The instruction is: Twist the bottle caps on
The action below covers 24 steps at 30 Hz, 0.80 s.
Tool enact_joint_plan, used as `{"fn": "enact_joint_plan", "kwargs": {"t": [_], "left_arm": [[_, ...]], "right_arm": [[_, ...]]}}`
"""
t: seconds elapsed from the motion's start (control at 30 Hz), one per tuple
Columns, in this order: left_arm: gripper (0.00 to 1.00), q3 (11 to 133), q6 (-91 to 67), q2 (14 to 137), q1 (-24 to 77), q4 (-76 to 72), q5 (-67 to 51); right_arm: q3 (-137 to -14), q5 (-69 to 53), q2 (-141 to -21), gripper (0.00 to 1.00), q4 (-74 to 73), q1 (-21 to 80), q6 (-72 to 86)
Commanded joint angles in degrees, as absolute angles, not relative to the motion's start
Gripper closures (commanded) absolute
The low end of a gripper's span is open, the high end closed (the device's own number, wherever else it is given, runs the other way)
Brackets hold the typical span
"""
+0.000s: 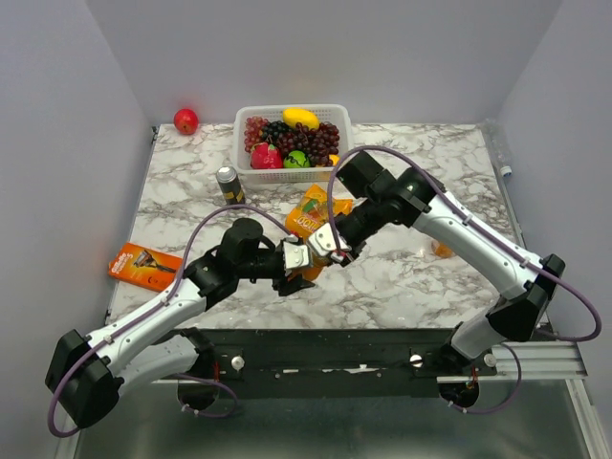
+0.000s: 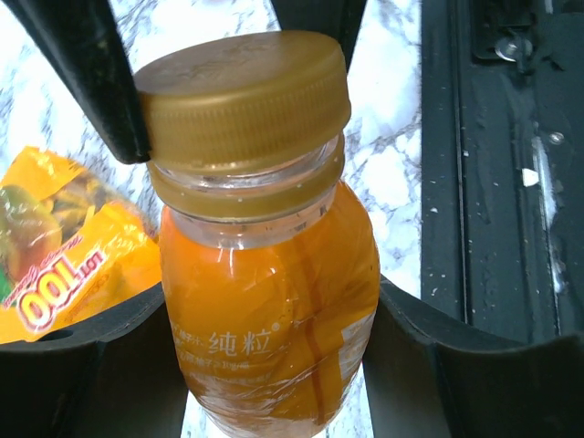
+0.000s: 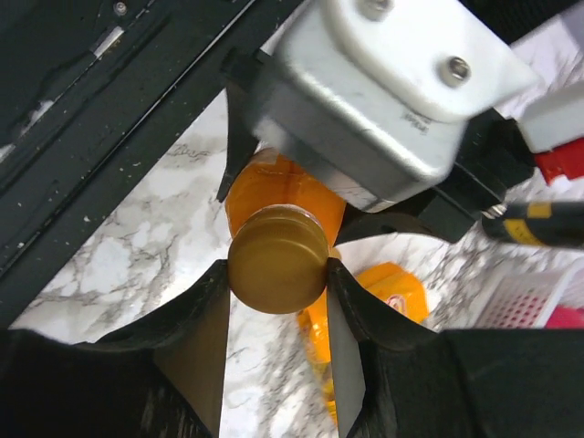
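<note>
My left gripper (image 2: 274, 365) is shut on an orange juice bottle (image 2: 269, 301) and holds it by its body above the table's front middle. A golden-orange cap (image 2: 242, 100) sits on the bottle's neck, slightly tilted. My right gripper (image 3: 278, 274) is shut on that cap (image 3: 278, 258), one finger on each side. In the top view the left gripper (image 1: 292, 258) and the right gripper (image 1: 330, 244) meet over the bottle (image 1: 310, 273). A small orange item (image 1: 441, 250) lies on the table at the right. The white cap and the colourless bottle lie at the table's back-right edge.
A white basket (image 1: 239, 143) of toy fruit stands at the back. A dark can (image 1: 228, 184) stands left of it. An orange snack packet (image 1: 316, 208) lies behind the grippers. An orange box (image 1: 143, 266) lies at the left edge, a red apple (image 1: 185, 120) in the back-left corner.
</note>
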<state>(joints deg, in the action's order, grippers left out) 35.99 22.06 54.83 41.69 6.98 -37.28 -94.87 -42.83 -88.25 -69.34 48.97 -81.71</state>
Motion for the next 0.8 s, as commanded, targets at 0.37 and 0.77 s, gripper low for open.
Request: {"fn": "enact_joint_plan", "kwargs": {"t": [0.37, 0.77], "left_arm": [[1.00, 41.0, 13.0, 51.6, 41.5, -3.3, -18.2], [1.00, 38.9, 14.4, 50.9, 41.5, -2.7, -10.4]], "right_arm": [[-119.9, -40.3, -111.0, 0.89, -81.1, 49.0, -40.7], [-125.5, -38.0, -116.6, 0.99, -79.9, 46.4, -15.7]]}}
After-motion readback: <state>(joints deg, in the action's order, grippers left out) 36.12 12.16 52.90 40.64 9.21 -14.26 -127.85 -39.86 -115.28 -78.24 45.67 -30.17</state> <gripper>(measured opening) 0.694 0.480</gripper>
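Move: The left hand holds the orange bottle, with its gold cap about 6 cm above that hand, 2 cm ahead and 3 cm to its right. The cap is already between the right fingers, the bottle's body some 6 cm below them, 2 cm back and 3 cm left. From the right hand, a loose cap lies about 6 cm ahead, 6 cm left, and the snack bag 17 cm ahead, 2 cm left, both some 20 cm down. Both hands swing some 7 cm forward-left, right twisting the pinched cap clockwise, left turning the bottle counter-clockwise. ##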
